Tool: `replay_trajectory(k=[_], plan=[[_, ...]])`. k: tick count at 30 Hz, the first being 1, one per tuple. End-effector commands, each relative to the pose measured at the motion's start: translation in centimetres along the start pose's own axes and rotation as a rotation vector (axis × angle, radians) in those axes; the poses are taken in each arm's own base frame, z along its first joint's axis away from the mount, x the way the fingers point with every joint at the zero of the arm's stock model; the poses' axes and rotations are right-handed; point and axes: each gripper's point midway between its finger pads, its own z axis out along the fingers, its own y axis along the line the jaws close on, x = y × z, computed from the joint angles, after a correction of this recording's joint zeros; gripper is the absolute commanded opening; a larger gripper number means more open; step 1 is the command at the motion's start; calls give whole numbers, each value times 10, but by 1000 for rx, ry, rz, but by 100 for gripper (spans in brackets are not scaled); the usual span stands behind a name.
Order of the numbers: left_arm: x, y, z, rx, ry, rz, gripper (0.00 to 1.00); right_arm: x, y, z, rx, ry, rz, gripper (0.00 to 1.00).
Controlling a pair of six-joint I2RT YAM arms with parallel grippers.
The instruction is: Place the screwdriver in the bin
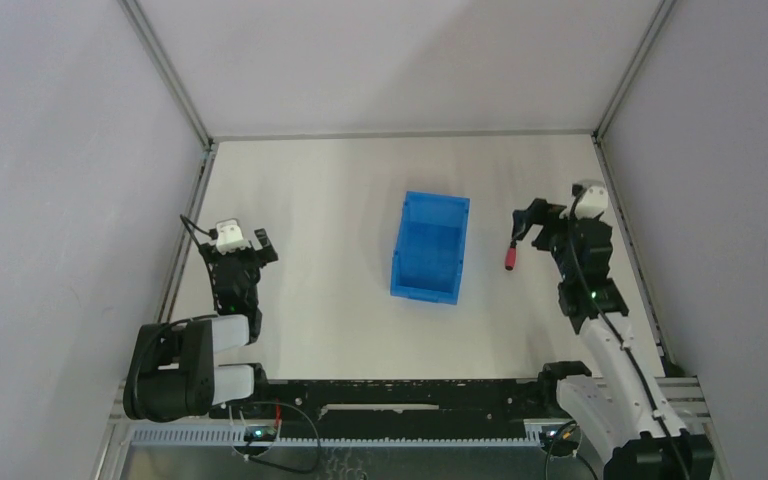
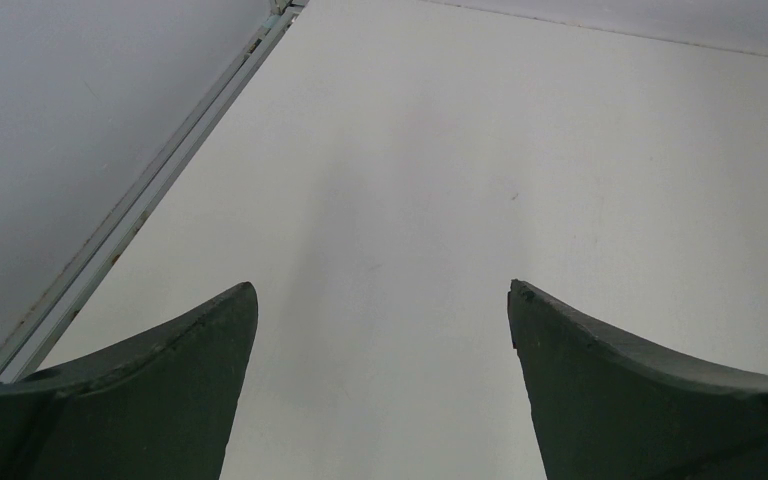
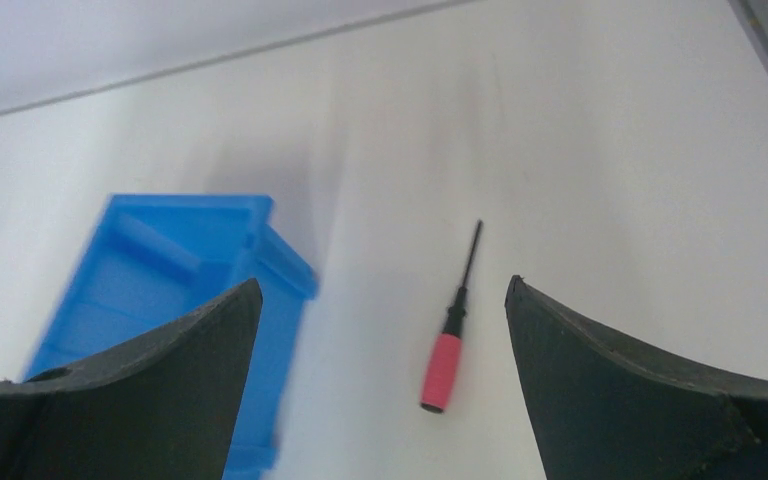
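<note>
The screwdriver (image 1: 511, 256) lies flat on the white table, right of the bin (image 1: 430, 247), red-pink handle toward the near side. The bin is blue, open-topped, and stands near the table's middle. My right gripper (image 1: 533, 222) hovers just right of and above the screwdriver, open and holding nothing. In the right wrist view the screwdriver (image 3: 443, 365) lies on the table between the spread fingers, closer to the right one, its thin dark shaft pointing away; the bin (image 3: 160, 290) shows partly behind the left finger. My left gripper (image 1: 232, 243) stands open over bare table at the left, also seen in its wrist view (image 2: 382, 290).
Grey walls and metal frame rails (image 1: 185, 240) enclose the table on the left, back and right. A rail (image 2: 130, 215) runs along the table's left edge close to the left gripper. The arm bases and a black bar (image 1: 400, 395) line the near edge.
</note>
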Motion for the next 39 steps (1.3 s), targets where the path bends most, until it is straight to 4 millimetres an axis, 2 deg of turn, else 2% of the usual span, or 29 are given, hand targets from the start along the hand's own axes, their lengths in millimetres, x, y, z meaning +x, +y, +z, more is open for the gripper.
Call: replay_trajectory(k=[1, 6, 10, 18, 23, 25, 26, 27, 30, 32, 35, 39], plan=[[-23, -2, 7, 3, -67, 6, 100, 16, 10, -5, 86, 245, 66, 100], [-23, -2, 7, 3, -68, 6, 100, 43, 0, 8, 281, 498, -15, 99], [-23, -3, 7, 4, -68, 6, 100, 71, -3, 32, 304, 601, 5, 100], [-23, -2, 7, 3, -67, 6, 100, 131, -26, 70, 339, 759, 2, 97], [-23, -2, 7, 2, -67, 6, 100, 162, -42, 78, 372, 835, 30, 88], [-24, -2, 7, 3, -68, 6, 100, 169, -47, 79, 381, 860, 52, 82], [-23, -2, 7, 2, -67, 6, 100, 172, -48, 79, 387, 869, 63, 75], [-24, -2, 7, 3, -68, 6, 100, 173, -49, 78, 387, 876, 68, 67], [-24, -2, 7, 3, -68, 6, 100, 169, -49, 78, 385, 866, 63, 22], [-23, -2, 7, 2, -67, 6, 100, 160, -50, 77, 391, 845, 56, 2], [-24, -3, 7, 4, -68, 6, 100, 137, -51, 71, 407, 813, 24, 0], [-24, -2, 7, 2, -68, 6, 100, 98, -40, 58, 373, 783, -28, 0]])
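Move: The screwdriver lies on the table under the open right hand, its middle about 5 cm ahead, level with it sideways and some 19 cm below, with the red handle end towards the robot. The blue bin's middle stands roughly 18 cm to that hand's left and 3 cm ahead, about 16 cm below. From the left hand the screwdriver lies some 60 cm to the right, 2 cm ahead and 10 cm below. After a short swing of about 3 cm forward and left, the open right hand plunges some 20 cm to the screwdriver, easing back to the right as it sinks and pitching the fingers down about 55 degrees until they point steeply at the table. Just above the tabletop it edges forward, shuts its fingers and pinches the front end of the red handle from both sides, then begins to draw up and back by roughly a centimetre. ##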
